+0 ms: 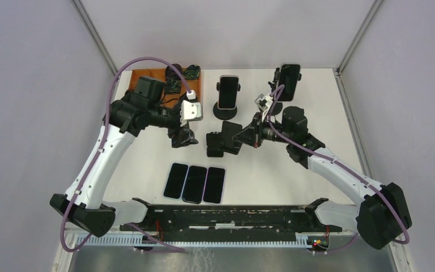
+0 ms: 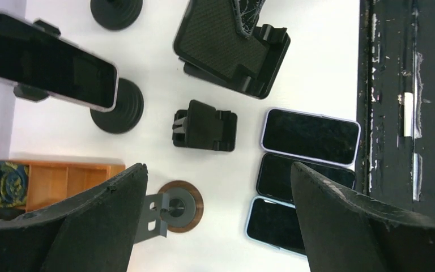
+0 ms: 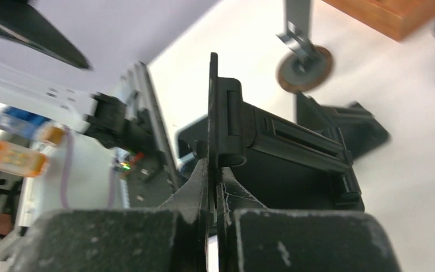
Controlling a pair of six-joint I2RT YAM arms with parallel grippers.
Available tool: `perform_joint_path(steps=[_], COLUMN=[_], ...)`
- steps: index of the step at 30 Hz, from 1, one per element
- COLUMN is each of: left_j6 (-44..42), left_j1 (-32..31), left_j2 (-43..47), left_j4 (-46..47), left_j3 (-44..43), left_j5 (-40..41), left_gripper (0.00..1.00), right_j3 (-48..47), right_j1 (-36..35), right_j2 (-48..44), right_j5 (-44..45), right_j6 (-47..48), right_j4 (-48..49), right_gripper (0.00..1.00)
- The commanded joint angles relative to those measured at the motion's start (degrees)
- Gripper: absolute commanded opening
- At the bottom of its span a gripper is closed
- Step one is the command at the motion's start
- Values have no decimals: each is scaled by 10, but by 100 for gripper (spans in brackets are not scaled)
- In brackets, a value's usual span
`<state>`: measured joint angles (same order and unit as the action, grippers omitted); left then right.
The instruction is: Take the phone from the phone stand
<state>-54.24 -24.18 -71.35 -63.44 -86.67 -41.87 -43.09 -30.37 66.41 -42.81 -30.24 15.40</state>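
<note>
Two phones still sit upright in stands at the back: one (image 1: pixel 228 90) (image 2: pixel 48 62) in the middle, another (image 1: pixel 289 80) further right. Three phones (image 1: pixel 195 183) (image 2: pixel 308 136) lie flat side by side near the front edge. My left gripper (image 1: pixel 184 139) (image 2: pixel 218 170) hangs open and empty above a round wood-rimmed stand (image 2: pixel 177 207) with a grey bracket. My right gripper (image 1: pixel 248 134) (image 3: pixel 214 170) is shut on the thin back plate of an empty black phone stand (image 1: pixel 231 136) (image 3: pixel 294 153) (image 2: pixel 232 48).
A small folded black stand (image 1: pixel 214 145) (image 2: pixel 205 126) lies between the grippers. A wooden tray (image 1: pixel 147 76) (image 2: pixel 62 181) with dark clutter stands at the back left. The black mounting rail (image 1: pixel 232 218) runs along the near edge.
</note>
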Motion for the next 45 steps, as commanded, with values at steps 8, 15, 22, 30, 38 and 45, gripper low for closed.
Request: perform_joint_path(steps=[8, 15, 22, 30, 38, 45], left_j6=[111, 104, 102, 106, 116, 142], left_j1=[-1, -1, -1, -1, -1, -1], left_j2=[-15, 15, 37, 31, 27, 23], left_j4=[-12, 12, 47, 54, 69, 92], left_j3=[-36, 6, 36, 43, 46, 37], left_j5=[68, 60, 55, 76, 71, 78], left_gripper=[100, 100, 100, 100, 100, 100], right_j3=[-36, -75, -145, -142, -125, -191], right_j1=[19, 24, 29, 40, 65, 67], right_j2=[124, 190, 270, 308, 239, 164], right_j5=[34, -10, -17, -10, 57, 97], right_j6=[323, 475, 579, 595, 557, 488], right_j4=[-112, -151, -241, -253, -225, -236], right_gripper=[0, 0, 3, 20, 65, 98])
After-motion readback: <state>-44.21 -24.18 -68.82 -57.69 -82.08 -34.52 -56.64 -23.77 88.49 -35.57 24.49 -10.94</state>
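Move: The right hand holds the folded black phone stand by its edge. The bare spot it is taken to lies some 6 cm ahead, about 1 cm right and roughly 22 cm below. The first emptied stand is about 9 cm left of that spot, level with it. The tall round-based stand with its phone is about 22 cm ahead and 4 cm left, the nearest flat phone 12 cm back and 8 cm left. The spot is about 18 cm right of the left hand, 6 cm ahead and 26 cm below. Down and then forward, the right hand lowers the pinched stand some 18 cm while reaching about 7 cm ahead, rolling roughly 35 degrees so the left-pointing fingers dip towards the table. Beside the first emptied stand its fingers open wide and let go, and it rises about 4–5 cm, easing a little forward and right. ##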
